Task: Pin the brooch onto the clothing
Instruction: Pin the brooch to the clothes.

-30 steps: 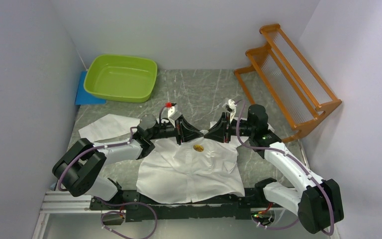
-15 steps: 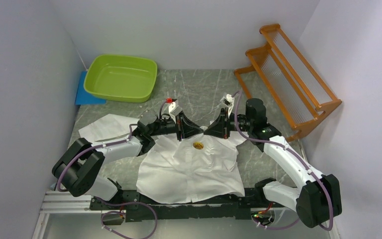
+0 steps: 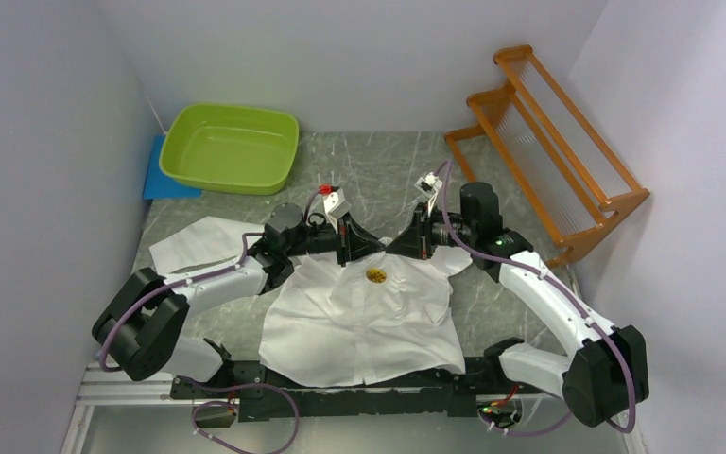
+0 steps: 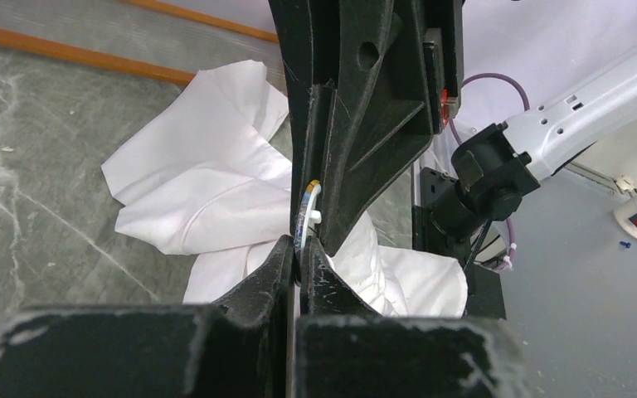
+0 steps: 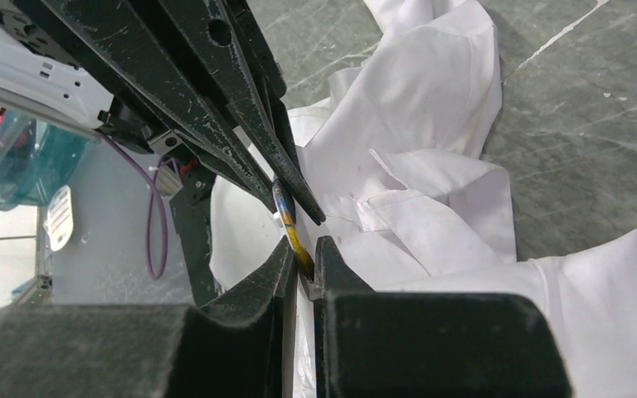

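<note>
The white shirt lies spread on the table, collar toward the back. Above its collar area my left gripper and right gripper meet tip to tip. Both are shut on the brooch; a small round gold piece shows just below the tips in the top view. In the left wrist view the left gripper pinches the brooch, which is seen edge-on. In the right wrist view the right gripper holds the other end of its thin yellow-and-blue edge. I cannot tell whether the brooch touches the fabric.
A green basin stands on a blue mat at the back left. An orange wooden rack leans at the back right. One sleeve stretches out to the left over the grey marbled table.
Both grippers have shifted slightly toward the back of the table, still tip to tip. The brooch moved with them.
</note>
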Motion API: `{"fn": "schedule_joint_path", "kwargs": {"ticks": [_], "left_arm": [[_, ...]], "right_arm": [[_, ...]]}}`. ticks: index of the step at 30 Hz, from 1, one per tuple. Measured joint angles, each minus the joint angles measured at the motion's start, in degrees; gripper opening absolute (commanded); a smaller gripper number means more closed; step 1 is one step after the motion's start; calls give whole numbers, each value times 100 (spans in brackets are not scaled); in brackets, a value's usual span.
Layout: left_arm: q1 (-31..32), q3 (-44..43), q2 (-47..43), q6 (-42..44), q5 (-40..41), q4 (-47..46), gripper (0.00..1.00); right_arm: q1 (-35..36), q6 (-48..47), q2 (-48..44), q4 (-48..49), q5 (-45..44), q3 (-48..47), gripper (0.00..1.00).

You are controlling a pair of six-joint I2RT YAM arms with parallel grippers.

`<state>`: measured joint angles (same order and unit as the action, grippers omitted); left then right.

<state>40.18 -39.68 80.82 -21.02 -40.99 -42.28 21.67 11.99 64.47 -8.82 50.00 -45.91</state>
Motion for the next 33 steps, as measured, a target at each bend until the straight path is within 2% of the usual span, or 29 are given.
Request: {"fn": "schedule_joint_path", "kwargs": {"ticks": [6, 12, 24, 25, 26, 29, 30, 33], "left_arm": [[70, 74, -234, 81, 186, 11, 3], [177, 422, -496, 74, 514, -168, 3], [315, 944, -535, -407, 929, -1259, 3], [321, 953, -535, -431, 942, -1298, 3], [323, 957, -535, -444, 942, -1322, 3], [332, 957, -551, -459, 940, -1349, 3], [319, 992, -601, -415, 938, -1270, 3], [264, 1078, -748, -188, 946, -848, 3]], "right_arm": [[42, 494, -203, 160, -153, 70, 0], [111, 981, -400, 782, -155, 496, 0], [120, 1377, -866, 1867, -122, 1119, 0], [120, 1377, -894, 1930, -118, 1150, 4], [120, 1377, -925, 1980, -111, 1176, 16], [120, 1377, -994, 2083, -127, 1222, 61], [63, 1392, -1040, 2124, -212, 1233, 72], [-155, 1394, -1239, 2315, -468, 1252, 96]]}}
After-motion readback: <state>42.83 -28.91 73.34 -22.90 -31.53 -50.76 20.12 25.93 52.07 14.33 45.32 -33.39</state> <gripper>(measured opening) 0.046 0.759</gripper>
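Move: The brooch is already pinched between both hands over the lifted shirt. Its middle is about 2 cm to the right of the left hand, level in reach and height, and about 2 cm to the left of the right hand. Another gold brooch on the cloth lies some 5 cm back, 2 cm to the left and 5 cm below the left hand. The shirt's right sleeve is roughly 13 cm right, 3 cm back and 15 cm below the right hand. The pinched brooch and its cloth are carried together back about 2 cm and slightly up, both hands tilting their fingertips up by some 10 degrees. The right fingers then open wide and let go, that hand springing up, forward and a little to the right, away from the brooch. The left hand keeps its pinch, sagging a little as it is left alone and easing slightly left. ##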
